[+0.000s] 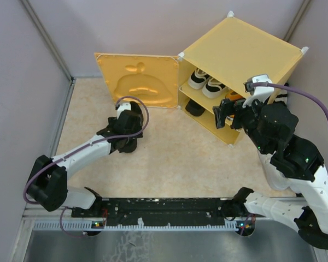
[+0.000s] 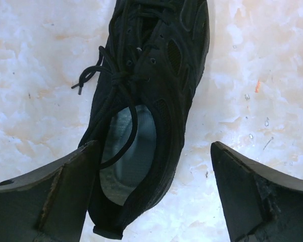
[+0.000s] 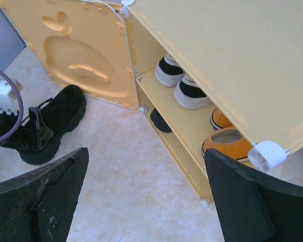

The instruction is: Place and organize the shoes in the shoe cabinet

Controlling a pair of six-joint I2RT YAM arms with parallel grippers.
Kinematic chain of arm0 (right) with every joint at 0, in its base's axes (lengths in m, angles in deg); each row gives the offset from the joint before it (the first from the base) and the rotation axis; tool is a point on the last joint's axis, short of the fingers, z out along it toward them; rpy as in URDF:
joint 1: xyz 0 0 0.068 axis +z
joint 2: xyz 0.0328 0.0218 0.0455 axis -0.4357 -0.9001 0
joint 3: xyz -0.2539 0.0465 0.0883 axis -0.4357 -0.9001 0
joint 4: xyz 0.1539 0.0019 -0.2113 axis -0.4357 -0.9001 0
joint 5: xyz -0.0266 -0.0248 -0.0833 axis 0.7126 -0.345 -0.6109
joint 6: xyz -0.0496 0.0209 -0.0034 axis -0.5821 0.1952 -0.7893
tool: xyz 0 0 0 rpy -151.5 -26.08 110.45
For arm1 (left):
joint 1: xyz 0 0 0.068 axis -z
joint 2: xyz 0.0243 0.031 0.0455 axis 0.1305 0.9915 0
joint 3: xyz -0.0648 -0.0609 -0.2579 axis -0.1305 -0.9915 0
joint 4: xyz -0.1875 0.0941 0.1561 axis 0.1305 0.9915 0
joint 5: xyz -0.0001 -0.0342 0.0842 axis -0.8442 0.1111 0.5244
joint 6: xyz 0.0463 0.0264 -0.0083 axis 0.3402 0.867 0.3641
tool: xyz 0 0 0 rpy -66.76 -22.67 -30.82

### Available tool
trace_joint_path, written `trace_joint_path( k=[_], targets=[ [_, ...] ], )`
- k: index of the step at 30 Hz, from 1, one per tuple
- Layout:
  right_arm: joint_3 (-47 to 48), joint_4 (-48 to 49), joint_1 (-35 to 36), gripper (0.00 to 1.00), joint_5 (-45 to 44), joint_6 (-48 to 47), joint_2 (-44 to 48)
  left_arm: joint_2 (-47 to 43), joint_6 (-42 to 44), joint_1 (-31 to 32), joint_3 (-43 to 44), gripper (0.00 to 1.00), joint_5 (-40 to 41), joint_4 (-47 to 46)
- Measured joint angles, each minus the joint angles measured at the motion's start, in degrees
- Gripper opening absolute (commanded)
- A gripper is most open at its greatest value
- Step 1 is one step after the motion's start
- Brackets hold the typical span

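The yellow-orange shoe cabinet (image 1: 246,46) stands at the back right, its fruit-embossed door (image 1: 138,81) swung open to the left. On its upper shelf sit the black-and-white pair (image 3: 179,83) and the orange pair (image 3: 227,138). One all-black shoe (image 3: 160,121) lies on the lower shelf. The other all-black shoe (image 2: 146,85) lies on the floor left of the cabinet. My left gripper (image 2: 154,151) is open right above its heel, the left finger (image 2: 55,194) against the shoe's collar. My right gripper (image 3: 146,156) is open and empty in front of the cabinet's opening.
Grey walls close in the left and back sides of the beige marbled floor (image 1: 169,164). The open door stands just behind the left arm (image 1: 76,153). The right arm (image 1: 284,142) hangs beside the cabinet's front right corner. A black rail (image 1: 164,210) runs along the near edge.
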Motion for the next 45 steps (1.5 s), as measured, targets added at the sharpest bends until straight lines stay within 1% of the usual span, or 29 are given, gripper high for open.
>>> trace_joint_path(
  k=[5, 9, 14, 22, 29, 32, 33, 35, 38, 39, 40, 41, 42, 43, 45],
  targets=[
    [-0.48, 0.35, 0.0, 0.98, 0.44, 0.0, 0.28, -0.07, -0.31, -0.31, 0.0, 0.9, -1.66, 0.28],
    [-0.52, 0.5, 0.0, 0.98, 0.48, 0.0, 0.28, 0.0, -0.79, -0.33, 0.0, 0.89, -2.75, 0.44],
    [-1.6, 1.07, 0.0, 0.98, 0.5, 0.02, 0.37, 0.0, -0.35, -0.26, 0.96, 0.89, -3.43, 1.33],
    [-2.4, 1.77, 0.0, 0.98, 0.55, 0.02, 0.11, 0.22, 2.03, 0.79, 6.23, 0.9, -3.43, 2.51],
    [-2.4, 1.77, 0.0, 0.98, 0.55, 0.0, 0.07, 3.98, 2.03, 0.87, 5.68, 0.92, -3.74, 2.03],
    [-2.4, 1.77, 0.0, 0.98, 0.52, 0.02, 0.07, 5.44, 2.05, 0.87, 4.72, 0.91, -3.72, 1.31],
    [-2.4, 1.77, 0.0, 0.98, 0.52, 0.02, 0.07, 6.27, 2.03, 0.87, 4.63, 0.88, -3.76, 1.11],
    [-2.4, 1.75, 0.0, 0.98, 0.5, 0.02, 0.07, 8.33, 2.03, 0.87, 4.61, 0.78, -4.2, 0.24],
    [-2.4, 1.75, 0.0, 0.98, 0.5, 0.02, 0.07, 10.69, 2.03, 0.87, 3.98, 0.74, -4.87, -1.81],
    [-2.4, 1.75, 0.0, 0.98, 0.5, 0.04, 0.09, 11.32, 2.05, 0.85, 3.54, 0.72, -5.07, -2.51],
    [-2.4, 1.73, 0.0, 0.98, 0.48, 0.04, 0.09, 11.87, 2.08, 0.87, 3.1, 0.66, -5.05, -3.28],
    [-2.4, 1.73, 0.0, 0.98, 0.48, 0.07, 0.09, 12.09, 2.21, 0.87, 2.86, 0.55, -4.98, -4.0],
    [-2.4, 1.7, 0.0, 0.98, 0.48, 0.11, 0.09, 12.22, 2.38, 0.85, 2.69, 0.39, -4.72, -4.66],
    [-2.4, 1.7, 0.0, 0.98, 0.48, 0.17, 0.09, 12.41, 2.36, 0.74, 2.56, 0.25, -4.5, -5.07],
    [-2.4, 1.7, 0.0, 0.98, 0.48, 0.31, 0.11, 13.03, 2.71, 0.33, 2.34, 0.02, -3.41, -5.6]
  ],
)
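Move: The black shoe still out on the floor lies toe-forward under the left hand, its middle about 5 cm ahead, barely 1 cm to the right and some 8 cm below. Beyond its toe stands the open cabinet door, about 14 cm ahead of the hand, 5 cm right and roughly level with it. The other black shoe's heel shows in the lower compartment, some 29 cm right, 10 cm ahead and 6 cm below. From the right hand, the floor shoe lies about 38 cm left, 16 cm ahead and 38 cm below. The floor shoe's right collar wall, beside the foot opening, is where the left hand goes: it lifts about 3 cm while shifting slightly right and forward, then sinks some 8 cm onto the collar, tipping down about 5 degrees. Late in the descent the wide-open fingers close, one in the opening and one outside, and pinch the wall. ##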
